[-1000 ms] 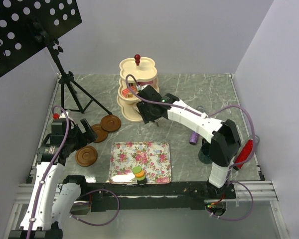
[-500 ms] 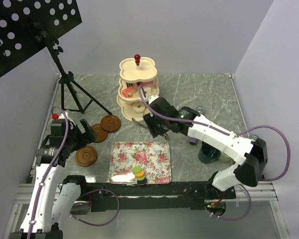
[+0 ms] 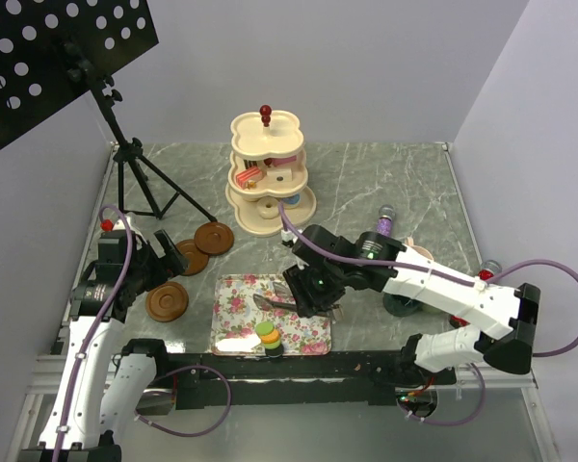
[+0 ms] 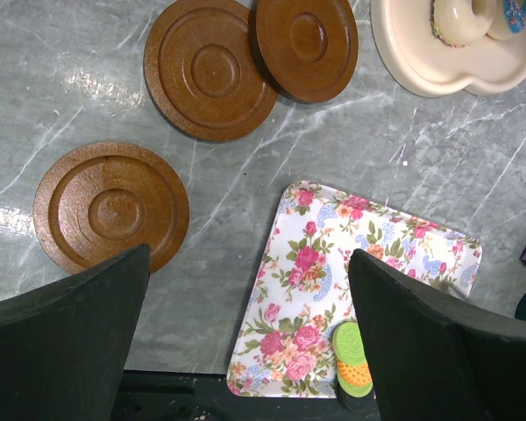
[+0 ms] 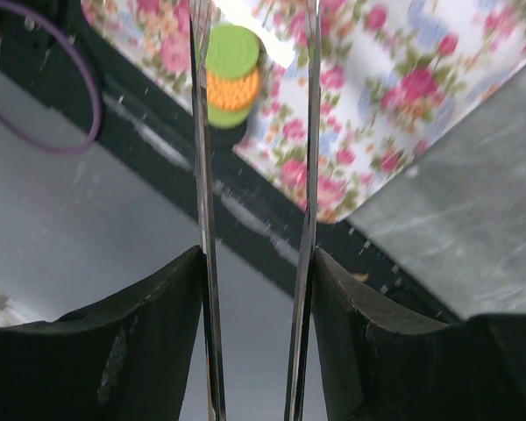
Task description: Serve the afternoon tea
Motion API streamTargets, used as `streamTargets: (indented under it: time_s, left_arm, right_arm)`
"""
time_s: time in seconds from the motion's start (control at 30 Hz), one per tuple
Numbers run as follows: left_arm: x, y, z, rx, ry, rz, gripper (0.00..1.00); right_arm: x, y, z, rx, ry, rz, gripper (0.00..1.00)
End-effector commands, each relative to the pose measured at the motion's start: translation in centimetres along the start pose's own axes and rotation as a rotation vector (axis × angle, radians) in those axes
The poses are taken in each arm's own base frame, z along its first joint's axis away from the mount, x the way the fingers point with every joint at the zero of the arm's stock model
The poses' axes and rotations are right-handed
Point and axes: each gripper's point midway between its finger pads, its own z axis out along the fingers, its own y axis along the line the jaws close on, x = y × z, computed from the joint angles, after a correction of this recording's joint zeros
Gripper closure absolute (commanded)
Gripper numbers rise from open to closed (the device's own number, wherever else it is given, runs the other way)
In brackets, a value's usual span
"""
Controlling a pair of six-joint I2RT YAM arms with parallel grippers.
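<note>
The cream three-tier stand (image 3: 267, 183) at the back holds a doughnut (image 4: 460, 17) and cake pieces. Three brown saucers (image 3: 167, 301) (image 3: 214, 237) (image 3: 193, 256) lie on the left. My left gripper (image 3: 162, 262) hovers open and empty above them (image 4: 250, 298). A stack of macarons (image 3: 268, 337) sits at the near edge of the floral tray (image 3: 236, 294). My right gripper (image 3: 297, 296) is over the tray, shut on metal tongs (image 5: 202, 175). The tongs point toward the macarons (image 5: 232, 74), and nothing shows between their blades. The right arm partly hides a dark teal mug (image 3: 403, 306).
A black music stand (image 3: 125, 154) occupies the back left corner. A purple microphone (image 3: 385, 223) and a pale mug (image 3: 419, 252) lie to the right, behind my right arm. The table's near edge is a black rail (image 3: 299, 364) just past the tray.
My right arm has swung from the stand toward the near side, and now holds the tongs over the floral tray. The left arm has not moved.
</note>
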Motion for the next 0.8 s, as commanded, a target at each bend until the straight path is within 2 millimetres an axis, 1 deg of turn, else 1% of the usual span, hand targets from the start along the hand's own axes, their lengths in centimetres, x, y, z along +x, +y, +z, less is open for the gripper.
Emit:
streamTargets:
  time_s: [0.0,0.1,0.2,0.33,0.47,0.53,0.67,0.77]
  left_arm:
    - [-0.6,-0.4,0.1,0.020,-0.018,0.005,0.00]
    - [-0.6,-0.5,0.1,0.021,-0.015,0.007,0.00]
    - [-0.5,-0.4,0.2,0.021,-0.012,0.009,0.00]
    - [-0.5,-0.5,0.2,0.023,-0.011,0.010,0.00]
    - [-0.4,-0.4,0.4,0.017,0.003,0.012,0.00]
    - [-0.2,-0.3,0.6,0.007,0.014,0.008,0.00]
    - [0.0,-0.1,0.8,-0.005,0.033,0.009,0.00]
    - [0.0,-0.1,0.8,-0.006,0.033,0.008,0.00]
  right_arm:
    - [2.9,1.4,-2.5,-0.078,0.074,0.098,0.43]
    - [3.7,2.1,-2.3,-0.101,0.095,0.120,0.43]
    - [4.5,2.5,-1.4,-0.098,0.129,0.123,0.43]
    - [5.3,2.6,-0.3,-0.065,0.159,0.119,0.43]
    - [4.6,2.9,0.2,-0.042,0.136,0.106,0.43]
    - [4.0,3.0,0.5,-0.022,0.123,0.098,0.43]
    - [3.8,2.9,0.9,0.006,0.132,0.094,0.42]
    - [3.4,3.3,1.0,-0.009,0.122,0.083,0.43]
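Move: The macaron stack that the right hand's tongs are going for stands about 8 cm back and 9 cm to the left of that hand, some 12 cm lower. The flowered tray under it centres about 4 cm back, 8 cm left and 14 cm down; the tiered cake stand rises about 28 cm ahead and 8 cm left of the hand. From the left hand, the macaron stack lies roughly 19 cm back, 22 cm right and 11 cm below. Still gripping the open metal tongs, the right hand brings their tips back over the tray to the macaron stack, so that the blades come to straddle it. It travels about 5 cm back towards the base, rising slightly at first, then sinks to end some 3 cm lower, the fingers tilting about 10 degrees back towards the base; their opening doesn't change. ##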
